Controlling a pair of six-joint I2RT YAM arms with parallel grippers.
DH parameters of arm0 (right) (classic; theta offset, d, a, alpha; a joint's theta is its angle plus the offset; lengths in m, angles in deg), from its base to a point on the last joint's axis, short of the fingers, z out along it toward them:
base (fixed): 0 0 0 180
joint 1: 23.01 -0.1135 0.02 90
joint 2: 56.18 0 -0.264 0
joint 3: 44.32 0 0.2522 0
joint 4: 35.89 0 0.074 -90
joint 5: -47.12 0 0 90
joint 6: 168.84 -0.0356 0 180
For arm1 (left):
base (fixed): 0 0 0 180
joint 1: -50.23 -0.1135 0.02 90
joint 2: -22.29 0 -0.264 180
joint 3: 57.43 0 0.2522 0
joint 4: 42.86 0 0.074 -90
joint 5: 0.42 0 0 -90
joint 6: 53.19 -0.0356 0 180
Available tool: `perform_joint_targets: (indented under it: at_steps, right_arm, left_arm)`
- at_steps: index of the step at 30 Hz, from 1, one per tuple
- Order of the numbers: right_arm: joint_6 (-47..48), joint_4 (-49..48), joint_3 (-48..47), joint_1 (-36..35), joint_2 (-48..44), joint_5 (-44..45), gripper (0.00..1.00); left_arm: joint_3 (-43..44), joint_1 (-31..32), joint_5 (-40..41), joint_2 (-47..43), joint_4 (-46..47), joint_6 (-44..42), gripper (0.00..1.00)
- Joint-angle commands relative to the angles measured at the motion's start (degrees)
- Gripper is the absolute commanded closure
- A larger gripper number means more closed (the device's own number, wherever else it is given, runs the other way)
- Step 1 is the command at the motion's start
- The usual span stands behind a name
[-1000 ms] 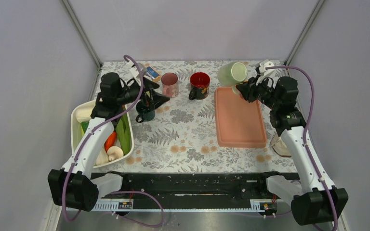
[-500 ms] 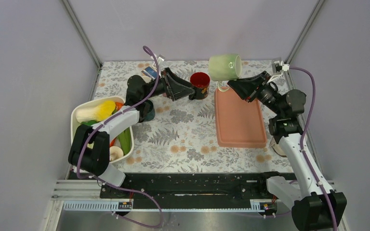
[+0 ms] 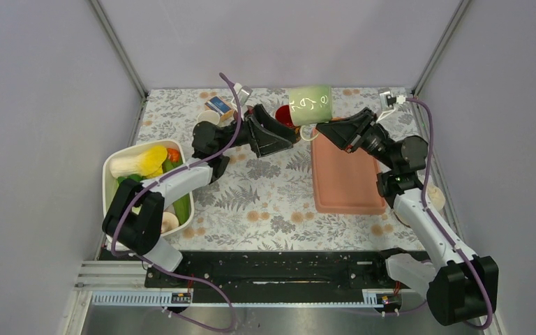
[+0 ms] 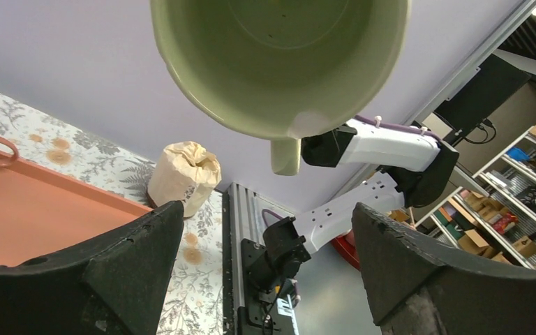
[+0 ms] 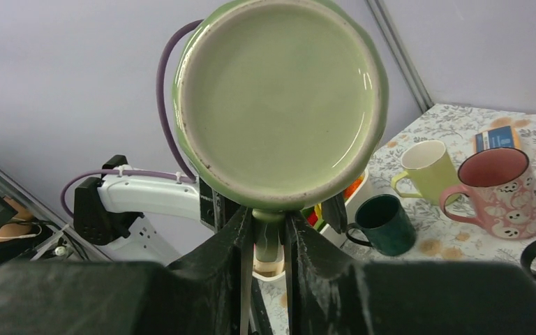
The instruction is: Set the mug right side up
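A pale green mug (image 3: 310, 105) hangs in the air over the back middle of the table, lying on its side. Its mouth (image 4: 279, 63) faces the left gripper and its base (image 5: 279, 105) faces the right wrist camera. My right gripper (image 3: 319, 130) is shut on the mug's handle (image 5: 269, 241), which sits pinched between the two fingers. My left gripper (image 3: 289, 134) stands wide open just below and in front of the mug's mouth, with nothing between its fingers (image 4: 112, 265) and not touching the mug.
A pink tray (image 3: 345, 178) lies right of centre. A red mug (image 3: 284, 116) stands behind the left gripper. A dark green mug (image 5: 384, 223), a pink mug (image 5: 502, 185) and a cream mug (image 5: 429, 167) stand at the back left. A white basin (image 3: 108, 185) holds vegetables.
The right arm carried the green mug up and leftward, turning its mouth toward the left arm. The left arm swung from the dark green mug to the middle, still open.
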Motion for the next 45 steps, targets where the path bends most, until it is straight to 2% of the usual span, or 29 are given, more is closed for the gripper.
perform_joint_targets:
  at_steps: [1,12,20,41,45]
  right_arm:
    - [-2.0,-10.7,-0.5,-2.0,0.2,1.6,1.0]
    - [2.1,-10.6,1.5,-6.1,3.4,2.5,1.0]
    - [4.4,-10.6,2.3,-7.6,5.3,3.3,1.0]
    - [9.6,-11.8,6.0,-12.0,8.1,5.2,1.0]
    - [9.4,-11.2,5.6,-12.0,7.2,5.7,1.0]
  left_arm:
    - [1.7,0.9,-1.2,1.0,4.7,0.9,0.07]
    - [3.3,1.0,-1.5,2.3,8.5,4.5,0.12]
    - [4.0,1.0,-2.1,1.9,10.8,6.9,0.19]
    - [3.9,0.4,-2.2,-2.2,13.1,9.0,0.58]
    - [3.5,0.4,-2.4,-2.3,12.2,8.0,0.63]
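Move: The green mug's handle, already pinched in the right fingers about 1 cm left of that hand, lies some 5 cm right of and 5 cm above the open left hand, about level fore-and-aft. From the left hand, the mug body is about 5 cm ahead, 5 cm right and 9 cm up. The skull mug stands on the table roughly 15 cm ahead, 2 cm right and 25 cm down, with the pink mug about 14 cm to its left. Right hand carries the handle about 5 cm left, 4 cm down, between the nearly still left hand's half-closing fingers. ##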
